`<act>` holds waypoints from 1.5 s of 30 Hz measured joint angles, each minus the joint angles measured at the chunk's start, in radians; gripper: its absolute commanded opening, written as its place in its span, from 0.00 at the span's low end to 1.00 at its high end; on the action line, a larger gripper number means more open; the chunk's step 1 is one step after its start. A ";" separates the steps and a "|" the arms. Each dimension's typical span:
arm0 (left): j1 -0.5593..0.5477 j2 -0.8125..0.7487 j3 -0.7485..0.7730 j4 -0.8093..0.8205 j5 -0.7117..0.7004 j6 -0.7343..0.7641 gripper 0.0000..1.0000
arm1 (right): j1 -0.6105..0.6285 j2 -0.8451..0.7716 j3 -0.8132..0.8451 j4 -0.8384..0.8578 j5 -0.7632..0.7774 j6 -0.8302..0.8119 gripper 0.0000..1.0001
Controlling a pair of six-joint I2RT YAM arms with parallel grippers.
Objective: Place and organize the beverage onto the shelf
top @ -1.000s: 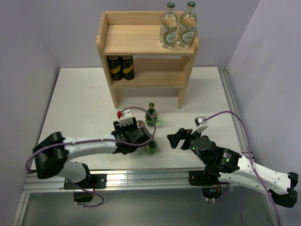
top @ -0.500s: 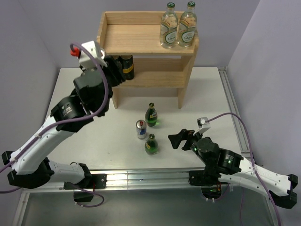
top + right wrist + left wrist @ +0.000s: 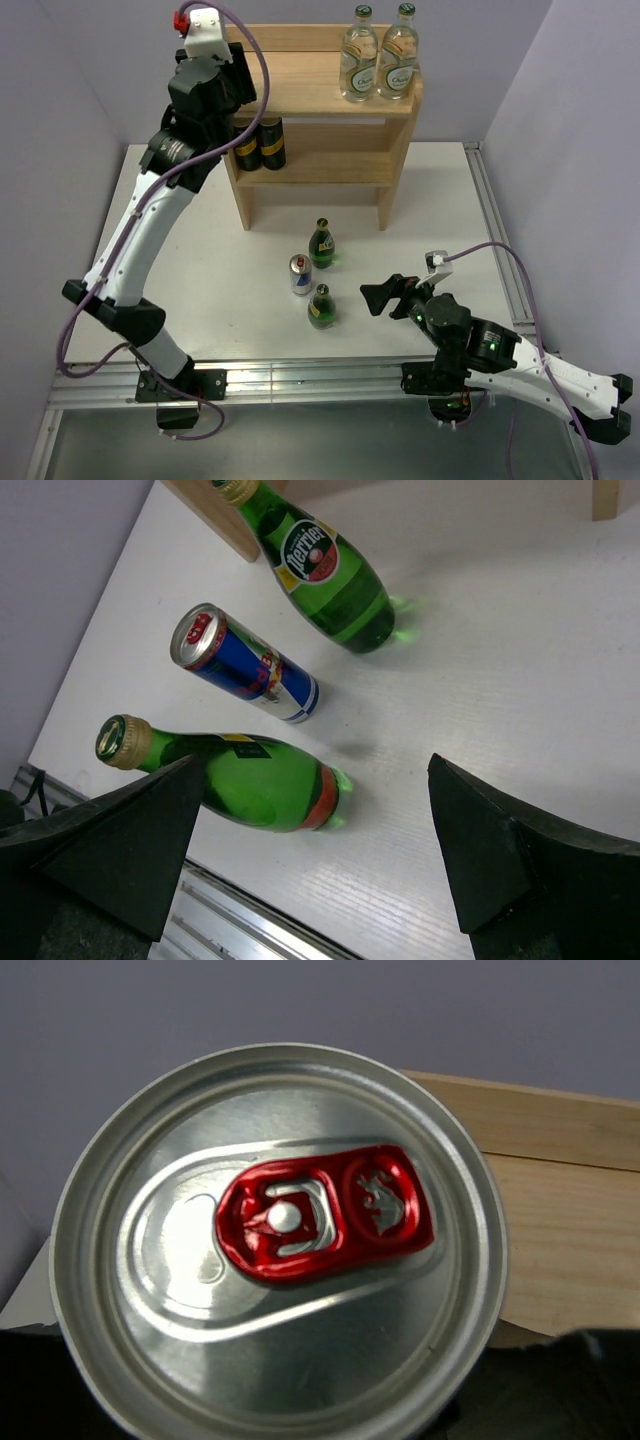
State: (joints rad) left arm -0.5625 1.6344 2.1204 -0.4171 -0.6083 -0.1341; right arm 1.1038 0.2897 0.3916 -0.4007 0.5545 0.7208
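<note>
A silver can top with a red tab (image 3: 280, 1240) fills the left wrist view, and my left gripper (image 3: 238, 90) is shut on this can, raised at the left end of the wooden shelf (image 3: 300, 85). Its fingers are hidden. Two clear bottles (image 3: 378, 55) stand on the top tier's right. On the table stand a silver-and-blue can (image 3: 300, 274) and two green bottles (image 3: 321, 244) (image 3: 320, 306). My right gripper (image 3: 383, 295) hangs open just right of the nearer green bottle (image 3: 250, 780), touching nothing.
Two dark cans with yellow labels (image 3: 258, 143) stand at the left of the lower tier. The top tier's plank (image 3: 570, 1220) shows right of the held can. Grey walls close in the table on both sides, and a metal rail (image 3: 300, 375) runs along the near edge.
My left arm has swung from the table by the drinks up to the left end of the shelf's top tier. The right gripper has barely shifted.
</note>
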 measured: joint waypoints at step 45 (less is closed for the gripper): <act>0.041 0.167 0.037 0.166 0.108 0.037 0.99 | 0.000 0.010 -0.008 -0.002 0.006 0.000 1.00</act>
State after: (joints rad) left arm -0.5213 1.8011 2.1578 -0.2508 -0.4999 -0.0975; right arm 1.1038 0.2996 0.3840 -0.4023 0.5606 0.7208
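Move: On the shelf's top board, the open left end lies about 7 cm ahead of the left hand, 2 cm right and 3 cm down; the hand already holds the silver can, lid tipped back. The near clear bottle stands roughly 21 cm right and 6 cm ahead, the outer one 28 cm right, equally far out. From the right hand, that spot is about 33 cm ahead, 24 cm left and 31 cm up. Reaching forward over the top board's left end, the left hand carries the silver can nearly 7 cm, sinking about 2.5 cm and edging a little right early on, then stops. There the fingers open wide and let go of the can, while the hand shifts another 1.5 cm to the right, its left finger staying close beside the can. ##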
